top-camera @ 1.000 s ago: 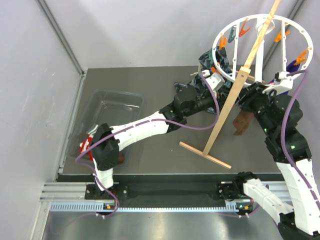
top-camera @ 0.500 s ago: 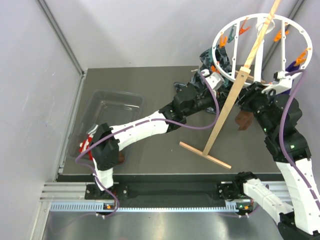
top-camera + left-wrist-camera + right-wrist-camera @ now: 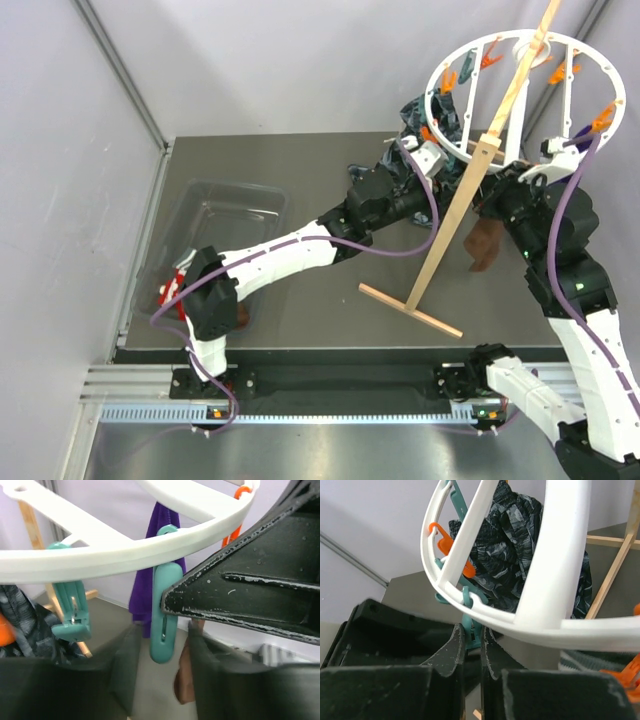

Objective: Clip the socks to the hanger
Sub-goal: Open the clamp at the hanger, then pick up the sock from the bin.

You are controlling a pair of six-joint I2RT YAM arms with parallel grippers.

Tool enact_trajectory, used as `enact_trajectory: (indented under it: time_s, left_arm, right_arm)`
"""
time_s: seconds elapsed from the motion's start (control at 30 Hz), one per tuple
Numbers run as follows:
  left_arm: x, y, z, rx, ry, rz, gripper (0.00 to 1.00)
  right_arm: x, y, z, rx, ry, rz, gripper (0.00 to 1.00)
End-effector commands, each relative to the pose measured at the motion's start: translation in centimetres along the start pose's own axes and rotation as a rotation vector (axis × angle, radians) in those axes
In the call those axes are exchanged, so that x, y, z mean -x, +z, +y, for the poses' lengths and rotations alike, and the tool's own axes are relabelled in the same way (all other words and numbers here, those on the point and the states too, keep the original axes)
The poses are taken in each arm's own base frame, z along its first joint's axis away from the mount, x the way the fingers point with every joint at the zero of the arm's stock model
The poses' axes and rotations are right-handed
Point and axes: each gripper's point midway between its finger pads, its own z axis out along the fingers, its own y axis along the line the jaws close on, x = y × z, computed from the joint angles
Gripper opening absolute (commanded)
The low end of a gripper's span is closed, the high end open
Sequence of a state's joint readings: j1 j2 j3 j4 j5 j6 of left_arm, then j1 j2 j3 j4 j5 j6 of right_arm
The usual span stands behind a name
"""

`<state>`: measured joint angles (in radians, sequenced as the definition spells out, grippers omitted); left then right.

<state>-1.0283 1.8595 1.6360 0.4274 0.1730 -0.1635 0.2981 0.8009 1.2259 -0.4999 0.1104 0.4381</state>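
Note:
The hanger, a white ring (image 3: 432,100) with orange and teal clips, stands on a slanted wooden pole at the back right. My right gripper (image 3: 471,632) is shut on a teal clip (image 3: 470,611) under the rim (image 3: 560,580); from above it (image 3: 505,190) sits below the ring's near edge. My left gripper (image 3: 162,680) is open, and the same teal clip (image 3: 165,615) hangs in the gap, touching neither finger. A dark brown sock (image 3: 485,243) dangles by the right gripper and shows past my left finger (image 3: 186,682); what holds its top is hidden. A red sock (image 3: 172,293) lies in the bin.
A clear plastic bin (image 3: 235,185) sits at the table's left. A dark-blue patterned cloth (image 3: 418,118) hangs from the ring's left side. A purple sock (image 3: 150,580) hangs from the rim. The stand's wooden pole (image 3: 470,190) and crossbar foot (image 3: 410,308) lie between the arms.
The right gripper has shut on the teal clip after standing open. The right arm has barely moved. The left arm and the brown sock have barely moved.

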Motion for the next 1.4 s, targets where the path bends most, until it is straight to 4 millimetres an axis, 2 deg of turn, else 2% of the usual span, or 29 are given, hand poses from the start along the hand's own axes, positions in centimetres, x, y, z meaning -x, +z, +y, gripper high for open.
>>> enact_trajectory:
  time_s: [0.0,0.03,0.1,0.13,0.2,0.23,0.3,0.33,0.37,0.4,0.43,0.47,0.57,0.6,0.67,0.7,0.73,0.8,0.83,0.87,0.9,0.93,0.97,1.07,1.1,1.17,1.23,1.3,1.37]
  left_arm:
    - [2.1,0.0,0.5,0.042,-0.011,-0.052,0.52]
    - [2.7,-0.3,1.2,0.086,-0.01,-0.066,0.64]
    - [2.2,-1.1,2.5,0.139,-0.018,-0.057,0.75]
    - [2.8,-1.6,2.8,0.153,-0.02,-0.066,0.76]
    - [2.3,-2.8,4.7,0.206,-0.043,-0.051,0.78]
    - [3.1,-3.5,5.1,0.216,-0.05,-0.062,0.78]
    - [2.5,-5.2,7.2,0.289,-0.067,-0.047,0.78]
    - [3.7,-6.2,7.3,0.299,-0.065,-0.064,0.78]
    - [2.5,-7.3,8.3,0.333,-0.061,-0.04,0.77]
    - [2.3,-8.1,8.7,0.351,-0.056,-0.025,0.77]
    - [3.4,-9.2,8.8,0.371,-0.047,-0.036,0.77]
    - [2.4,-10.4,9.8,0.406,-0.047,-0.007,0.77]
    - [0.9,-14.5,12.2,0.546,-0.093,0.081,0.73]
    - [0.8,-16.6,12.8,0.614,-0.102,0.115,0.73]
    - [-1.4,-20.4,14.5,0.739,-0.148,0.187,0.73]
    - [-0.6,-22.8,14.9,0.818,-0.152,0.179,0.73]
    - [-3.3,-25.8,15.3,0.904,-0.178,0.279,0.73]
    - [-3.2,-30.5,16.1,1.044,-0.198,0.307,0.73]
    - [-4.9,-34.3,16.4,1.178,-0.229,0.384,0.73]
    - [-5.2,-37.1,17.2,1.264,-0.251,0.415,0.73]
    - [-5.0,-39.0,17.3,1.308,-0.271,0.422,0.73]
    - [-6.1,-41.4,17.0,1.359,-0.298,0.49,0.74]
    - [-5.9,-43.6,17.7,1.428,-0.318,0.492,0.74]
    - [-5.4,-47.3,18.0,1.534,-0.353,0.485,0.78]
    - [-5.3,-48.0,18.1,1.552,-0.357,0.476,0.83]
    - [-5.9,-49.6,18.6,1.599,-0.398,0.471,0.84]
    - [-7.2,-51.0,19.3,1.636,-0.458,0.473,0.85]
    - [-8.5,-51.5,20.3,1.666,-0.515,0.464,0.83]
    - [-10.2,-52.5,21.2,1.752,-0.586,0.456,0.79]
  right_arm:
    - [1.8,0.1,0.4,0.006,-0.004,-0.066,0.0]
    - [1.7,0.1,0.3,0.0,-0.005,-0.064,0.0]
    - [1.5,0.1,0.1,-0.009,-0.005,-0.059,0.0]
    - [1.4,0.2,0.0,-0.011,-0.004,-0.057,0.0]
    - [1.2,0.3,-0.1,-0.017,-0.005,-0.051,0.0]
    - [1.0,0.4,-0.2,-0.023,-0.006,-0.046,0.0]
    - [0.9,0.4,-0.3,-0.025,-0.007,-0.043,0.0]
    - [0.9,0.4,-0.3,-0.027,-0.008,-0.042,0.0]
    - [0.8,0.4,-0.4,-0.028,-0.01,-0.04,0.0]
    - [0.7,0.4,-0.5,-0.029,-0.014,-0.037,0.0]
    - [0.6,0.4,-0.5,-0.031,-0.015,-0.037,0.0]
    - [0.6,0.4,-0.5,-0.029,-0.02,-0.035,0.0]
    - [0.6,0.4,-0.7,-0.035,-0.036,-0.035,0.0]
    - [0.6,0.4,-0.8,-0.039,-0.038,-0.039,0.0]
    - [0.8,0.1,-0.9,-0.043,-0.057,-0.048,0.0]
    - [0.9,0.0,-1.0,-0.045,-0.063,-0.052,0.0]
    - [1.1,-0.2,-1.1,-0.046,-0.077,-0.059,0.0]
    - [1.0,-0.2,-1.4,-0.06,-0.087,-0.057,0.0]
    - [0.9,-0.2,-1.5,-0.064,-0.089,-0.054,0.0]
    - [0.8,-0.2,-1.5,-0.064,-0.088,-0.052,0.0]
    - [0.6,0.0,-1.4,-0.057,-0.087,-0.048,0.0]
    - [0.2,0.1,-1.4,-0.053,-0.082,-0.037,0.0]
    - [0.0,0.2,-1.2,-0.04,-0.083,-0.028,0.0]
    - [-0.3,0.7,-0.8,-0.019,-0.08,-0.016,0.0]
    - [-0.2,0.7,-0.7,-0.017,-0.078,-0.017,0.0]
    - [-0.4,1.1,-0.7,-0.021,-0.082,-0.004,0.0]
    - [-0.6,1.3,-0.8,-0.022,-0.089,0.004,0.0]
    - [-0.8,1.4,-0.9,-0.026,-0.093,0.009,0.0]
    - [-0.9,1.4,-1.0,-0.027,-0.093,0.009,0.0]
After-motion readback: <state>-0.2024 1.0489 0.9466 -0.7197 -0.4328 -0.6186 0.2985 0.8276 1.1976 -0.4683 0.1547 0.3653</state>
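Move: The teal clamp on the hanger's rim sits between the left fingertips, about 1 cm right of that hand and 1 cm up, and right at the right hand's point, pinched. The brown sock in the box lies some 51 cm left of the left hand, 3 cm back and 36 cm lower, with the red sock 7 cm left of it. An orange clamp is roughly 9 cm ahead of the right hand and 7 cm left. Leftwards in one quick sweep, the left hand opens wide off the teal clamp, swings forward a little around its start, then crosses about 50 cm and sinks some 20 to hover open over the box's socks. Its wrist turns counter-clockwise, taking the fingers from pointing right to forward and down. The right hand keeps the clamp pinched, easing slightly forward and down. ##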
